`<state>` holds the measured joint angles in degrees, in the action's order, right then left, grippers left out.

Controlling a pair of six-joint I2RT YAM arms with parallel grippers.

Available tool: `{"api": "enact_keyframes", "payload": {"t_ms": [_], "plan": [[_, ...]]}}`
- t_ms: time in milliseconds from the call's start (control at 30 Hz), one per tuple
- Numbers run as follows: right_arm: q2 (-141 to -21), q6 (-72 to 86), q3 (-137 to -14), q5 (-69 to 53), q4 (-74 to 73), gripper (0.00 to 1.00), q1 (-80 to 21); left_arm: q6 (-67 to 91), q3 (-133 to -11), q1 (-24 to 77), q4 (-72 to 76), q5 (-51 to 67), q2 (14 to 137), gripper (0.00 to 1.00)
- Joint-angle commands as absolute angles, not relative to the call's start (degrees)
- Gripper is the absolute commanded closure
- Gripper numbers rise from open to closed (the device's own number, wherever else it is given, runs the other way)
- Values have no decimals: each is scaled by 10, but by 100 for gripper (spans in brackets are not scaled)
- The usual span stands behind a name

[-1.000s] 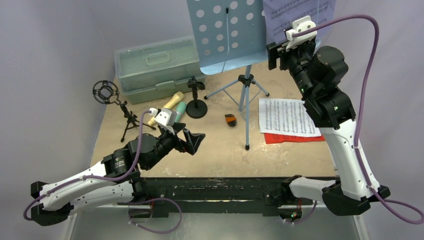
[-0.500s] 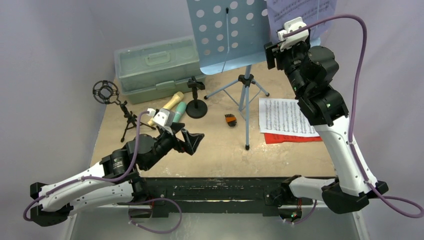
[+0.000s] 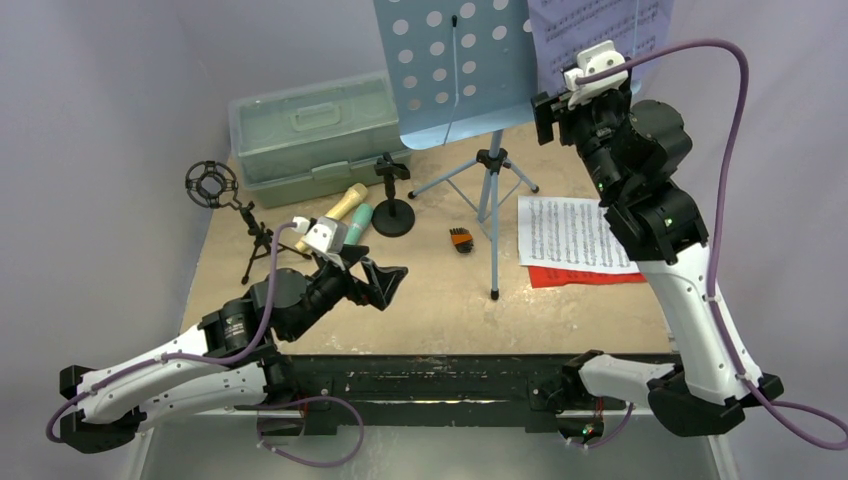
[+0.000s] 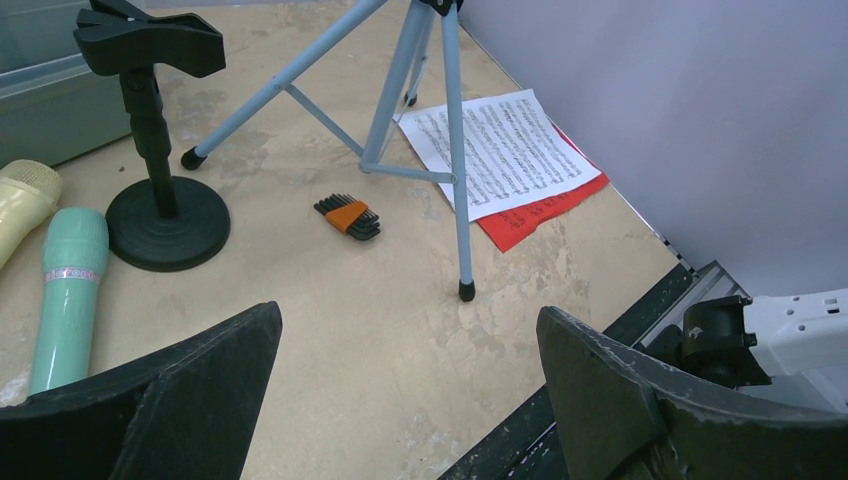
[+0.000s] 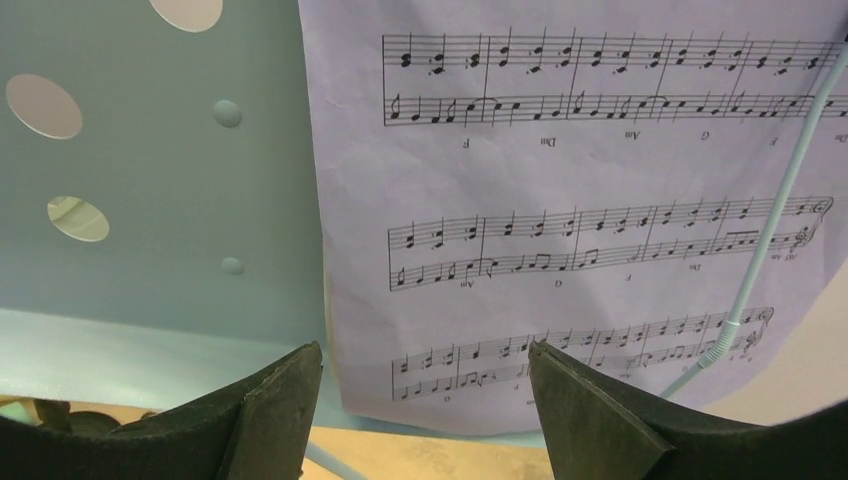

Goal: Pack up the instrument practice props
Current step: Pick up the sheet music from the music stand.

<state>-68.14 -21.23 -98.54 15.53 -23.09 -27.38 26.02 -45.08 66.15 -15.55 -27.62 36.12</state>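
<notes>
The light-blue perforated music rack (image 3: pixel 455 70) stands at the back on tripod legs (image 4: pixel 455 150). A purple music sheet (image 5: pixel 560 200) rests on it. My right gripper (image 5: pixel 425 365) is open just in front of that sheet's lower left corner, gripping nothing. The white sheet (image 3: pixel 575 235) lies on the red sheet (image 3: pixel 585 277) at the right. Tan (image 3: pixel 340 208) and teal (image 4: pixel 65 290) microphones lie beside the round-base holder (image 4: pixel 160 215). The ring-top tripod holder (image 3: pixel 225 205) stands at the left. My left gripper (image 4: pixel 410 330) hangs open and empty high over bare table.
A pale green lidded case (image 3: pixel 310 135) sits shut at the back left. A small orange-and-black key set (image 4: pixel 347 215) lies between the round-base holder and the rack's legs. The table's near edge and black rail (image 3: pixel 430 370) run on the near side of my left gripper.
The right gripper shifted slightly left and up, then came back right, staying at the purple sheet; its jaws narrowed a little and widened again. The left arm has held still.
</notes>
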Motion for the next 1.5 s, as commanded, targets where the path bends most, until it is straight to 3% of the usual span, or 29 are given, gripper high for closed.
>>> {"api": "enact_keyframes", "payload": {"t_ms": [0,700,833,1000,1233,1467], "plan": [[-669,-223,-979,160,-219,21,-277,267,-444,664,-141,-281,356,0],[-695,-241,-981,204,-194,29,-277,269,-441,664,-146,-283,343,0],[-699,-243,-987,202,-195,42,-277,268,-442,664,-148,-283,343,0],[-696,-244,-984,194,-199,70,-277,268,-441,664,-150,-285,341,0],[-691,-249,-986,163,-216,98,-277,268,-442,664,-149,-285,341,0],[-671,-252,-986,-27,-292,100,-277,270,-441,664,-150,-282,338,0]]}}
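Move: The purple sheet of music leans on the stand just in front of the right fingers, its middle about 8 cm ahead, 8 cm right and 11 cm above them. The stand's panel centres some 8 cm ahead, 6 cm left and 12 cm up; the thin holder rod crosses the sheet roughly 14 cm right, 5 cm ahead and 7 cm up. From the left hand the sheet lies about 40 cm right, 24 cm ahead and 34 cm higher. The right fingers shut fully and pinch the purple sheet's left edge, close above its lower corner. To get there the hand eases back slightly, then forward about 2 cm towards the panel while sinking some 1.5 cm; once shut, it swings left about 2 cm, drawing back and dipping a little, with the wrist turning some 5–10 degrees counter-clockwise. ##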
